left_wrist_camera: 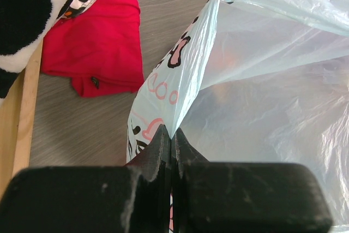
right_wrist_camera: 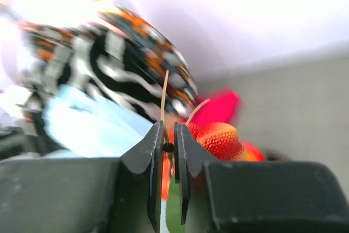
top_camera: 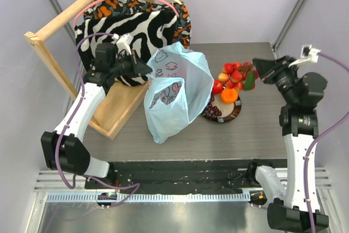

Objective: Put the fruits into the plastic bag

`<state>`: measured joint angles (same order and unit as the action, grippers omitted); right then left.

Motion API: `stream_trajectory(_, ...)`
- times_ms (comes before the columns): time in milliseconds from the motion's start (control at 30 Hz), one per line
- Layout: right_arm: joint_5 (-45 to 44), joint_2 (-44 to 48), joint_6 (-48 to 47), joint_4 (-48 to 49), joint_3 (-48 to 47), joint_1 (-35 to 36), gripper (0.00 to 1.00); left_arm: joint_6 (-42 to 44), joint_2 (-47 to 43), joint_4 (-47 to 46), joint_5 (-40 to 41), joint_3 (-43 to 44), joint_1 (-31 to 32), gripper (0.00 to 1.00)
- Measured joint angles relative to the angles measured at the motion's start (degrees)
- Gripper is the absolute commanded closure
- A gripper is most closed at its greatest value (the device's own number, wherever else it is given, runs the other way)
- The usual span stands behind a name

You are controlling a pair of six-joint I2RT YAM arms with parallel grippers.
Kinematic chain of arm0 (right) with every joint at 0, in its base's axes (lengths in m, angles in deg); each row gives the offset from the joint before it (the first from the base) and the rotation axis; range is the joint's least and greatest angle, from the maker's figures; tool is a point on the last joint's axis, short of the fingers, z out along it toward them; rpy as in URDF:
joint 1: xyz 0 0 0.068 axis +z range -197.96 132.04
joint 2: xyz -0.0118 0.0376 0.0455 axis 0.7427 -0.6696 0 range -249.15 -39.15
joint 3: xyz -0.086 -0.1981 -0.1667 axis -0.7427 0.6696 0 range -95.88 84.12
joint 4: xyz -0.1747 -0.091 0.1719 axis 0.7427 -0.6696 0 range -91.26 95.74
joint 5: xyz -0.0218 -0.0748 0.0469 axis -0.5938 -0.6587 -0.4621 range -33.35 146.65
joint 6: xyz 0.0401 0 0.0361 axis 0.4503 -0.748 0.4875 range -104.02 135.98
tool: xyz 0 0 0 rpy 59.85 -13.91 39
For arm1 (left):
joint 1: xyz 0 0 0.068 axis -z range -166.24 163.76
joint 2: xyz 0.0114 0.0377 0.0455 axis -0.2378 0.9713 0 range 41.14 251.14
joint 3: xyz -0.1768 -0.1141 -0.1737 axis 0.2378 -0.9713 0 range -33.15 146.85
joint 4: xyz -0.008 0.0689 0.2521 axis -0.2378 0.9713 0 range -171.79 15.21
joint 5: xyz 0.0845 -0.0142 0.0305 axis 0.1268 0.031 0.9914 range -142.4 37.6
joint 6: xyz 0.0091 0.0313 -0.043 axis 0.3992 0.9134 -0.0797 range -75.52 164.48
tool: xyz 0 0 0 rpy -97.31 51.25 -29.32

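Note:
The light-blue plastic bag [top_camera: 177, 94] stands open at mid table. My left gripper [top_camera: 148, 69] is shut on its upper left rim; in the left wrist view the fingertips of that gripper [left_wrist_camera: 172, 135] pinch the bag's edge [left_wrist_camera: 262, 80]. At the far right, my right gripper [top_camera: 257, 65] is shut on the thin stem of the bunch of little red-yellow balls [top_camera: 235, 75]. In the right wrist view the stem runs between the nearly closed jaws of the gripper [right_wrist_camera: 169, 132], with the bumpy balls [right_wrist_camera: 221, 140] just behind. A red apple [top_camera: 217, 87], an orange [top_camera: 229, 95] and dark grapes [top_camera: 214, 107] lie on the plate.
The dark round plate [top_camera: 233, 115] sits right of the bag. A wooden rack [top_camera: 54, 23] carrying zebra-striped fabric [top_camera: 136, 25] stands at the back left, its wooden base [top_camera: 117, 110] beside the bag. A red cloth [left_wrist_camera: 98, 53] lies behind the bag.

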<state>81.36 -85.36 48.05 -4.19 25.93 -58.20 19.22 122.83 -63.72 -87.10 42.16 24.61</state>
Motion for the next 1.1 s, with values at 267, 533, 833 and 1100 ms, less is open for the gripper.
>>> stream_trajectory(267, 9.4, -8.4, 9.7, 27.9, -14.0, 3.2, 0.99, -0.1, 0.0, -0.3, -0.4, 0.0, 0.0, 1.00)
stream_trajectory(533, 8.3, -15.0, 1.4, 25.7, -21.7, 25.5, 0.99, -0.2, 0.0, -0.4, -0.5, 0.0, 0.0, 1.00)
stream_trajectory(833, 1.1, -19.8, -7.3, 19.9, -22.3, 37.5, 0.99, -0.2, 0.0, -0.6, -0.5, 0.0, 0.0, 1.00)
stream_trajectory(1100, -9.4, -18.4, -15.0, 9.2, -22.3, 38.3, 0.99, -0.2, 0.0, -0.6, -0.5, 0.0, 0.0, 1.00)
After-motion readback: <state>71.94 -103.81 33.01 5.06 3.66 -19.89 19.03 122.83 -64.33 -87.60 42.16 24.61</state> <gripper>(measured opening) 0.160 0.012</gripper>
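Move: The right hand, already holding the red fruit bunch by its stems, has the middle of the open bag's mouth about 24 cm to its left, some 8 cm ahead and roughly 13 cm below. The orange lies about 5 cm ahead, 2 cm left and 29 cm below; the apple 10 cm ahead, 8 cm left, equally low. From the left hand, pinching the bag's rim, the mouth's middle is some 16 cm right, 1 cm ahead, slightly below. Upward first, by about 18 cm, then leftward by some 20 cm, the right hand swings the hanging bunch over the orange and apple side to the bag's mouth, tilting its fingers up and turning counter-clockwise; it drifts back a little, then comes forward again, sinks about 6 cm and eases part of both turns. Its fingers keep hold of the stems, while the left hand stays still, still pinching the rim. ##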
